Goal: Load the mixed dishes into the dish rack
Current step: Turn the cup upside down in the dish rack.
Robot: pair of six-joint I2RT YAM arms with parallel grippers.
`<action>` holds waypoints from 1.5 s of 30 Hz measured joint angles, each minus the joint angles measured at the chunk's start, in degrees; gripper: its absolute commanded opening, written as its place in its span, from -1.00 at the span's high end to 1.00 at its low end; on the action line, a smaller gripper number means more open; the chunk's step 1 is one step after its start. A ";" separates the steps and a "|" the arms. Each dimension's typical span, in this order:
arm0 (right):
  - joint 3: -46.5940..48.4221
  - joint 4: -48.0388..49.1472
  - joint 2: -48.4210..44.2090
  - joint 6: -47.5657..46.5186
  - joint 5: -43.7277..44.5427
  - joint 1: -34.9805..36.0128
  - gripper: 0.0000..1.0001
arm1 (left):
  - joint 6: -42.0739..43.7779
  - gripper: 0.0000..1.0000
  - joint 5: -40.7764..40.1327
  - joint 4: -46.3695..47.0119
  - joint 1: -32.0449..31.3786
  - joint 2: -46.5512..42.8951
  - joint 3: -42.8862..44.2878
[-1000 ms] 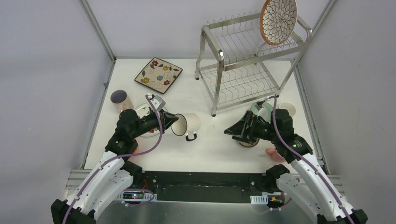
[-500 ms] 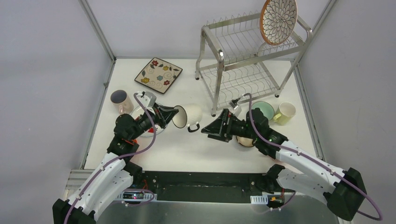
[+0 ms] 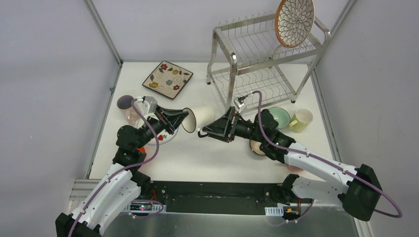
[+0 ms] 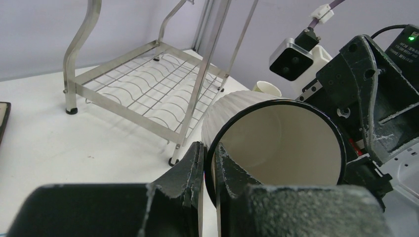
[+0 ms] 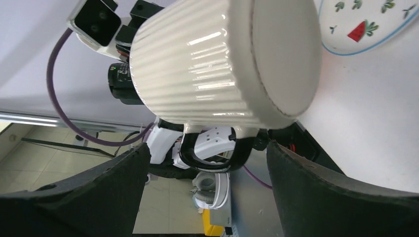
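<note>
My left gripper (image 3: 185,119) is shut on the black rim of a ribbed white mug (image 3: 199,117), one finger inside and one outside (image 4: 209,165), and holds it on its side above the table. My right gripper (image 3: 204,133) stands open just right of the mug. In the right wrist view its two fingers (image 5: 74,197) flank the mug's black handle (image 5: 217,159) without touching it. The dish rack (image 3: 262,66) stands at the back right, with the round petal-pattern plate (image 3: 295,19) upright on its top tier. A square floral plate (image 3: 168,79) lies to the rack's left.
A pink cup (image 3: 127,105) and a white plate (image 3: 159,134) sit under my left arm. A mint bowl (image 3: 279,116), a pale cup (image 3: 302,119) and a brown bowl (image 3: 257,146) lie by my right arm, in front of the rack.
The left arm lifted the mug up. My right gripper swung left from the bowls to the mug's handle and stayed open.
</note>
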 measured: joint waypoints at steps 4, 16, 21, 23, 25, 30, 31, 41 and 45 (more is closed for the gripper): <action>1.31 3.26 2.25 1.90 0.22 1.18 -0.76 | -1.68 1.00 0.00 1.97 0.00 -0.09 -0.07; 2.32 11.47 4.83 6.03 2.03 4.02 -0.36 | -4.61 1.00 0.83 7.78 0.00 -0.83 -1.20; 1.70 13.07 4.68 7.61 2.12 4.17 -0.32 | -5.62 1.00 1.31 10.40 0.00 -1.14 -1.97; 1.64 13.64 4.68 8.24 2.05 4.20 -0.32 | -5.92 1.00 1.62 11.45 0.02 -0.94 -1.97; 1.64 14.29 4.68 8.87 1.97 4.24 -0.32 | -6.32 1.00 1.86 12.63 0.02 -0.61 -1.97; 1.64 14.82 4.68 9.66 1.44 4.35 -0.28 | -6.88 1.00 2.73 16.48 0.09 -0.07 -3.19; 1.64 14.82 4.70 9.70 1.38 4.39 -0.26 | -6.99 1.00 2.73 16.94 0.09 -0.07 -3.45; 1.64 16.09 6.51 10.84 0.48 4.57 -0.20 | -8.41 1.00 2.67 22.03 0.09 1.77 -5.68; 1.64 16.90 6.75 11.19 0.33 4.72 -0.13 | -8.37 1.00 2.64 22.84 0.11 1.73 -6.01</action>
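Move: The cup, held on its side with its mouth to the left, has its middle about 6 cm left and 4 cm ahead of the right hand, roughly level; its handle points back towards the bases. The brown bowl is about 22 cm right and 11 cm ahead of the right hand, some 26 cm below; the strawberry plate is 31 cm left, 20 cm ahead and as low. From the left hand, the cup's middle is about 6 cm right and 2 cm back. Bring the open right gripper up about 5 cm and left some 3 cm to the cup's base and handle, drifting slightly back and rolling about 10 degrees, and close the fingers about a third of the way, astride the handle. With the left, keep pinching the rim, lift about 3 cm, draw back 2 cm, and tilt the fingertips up slightly. ##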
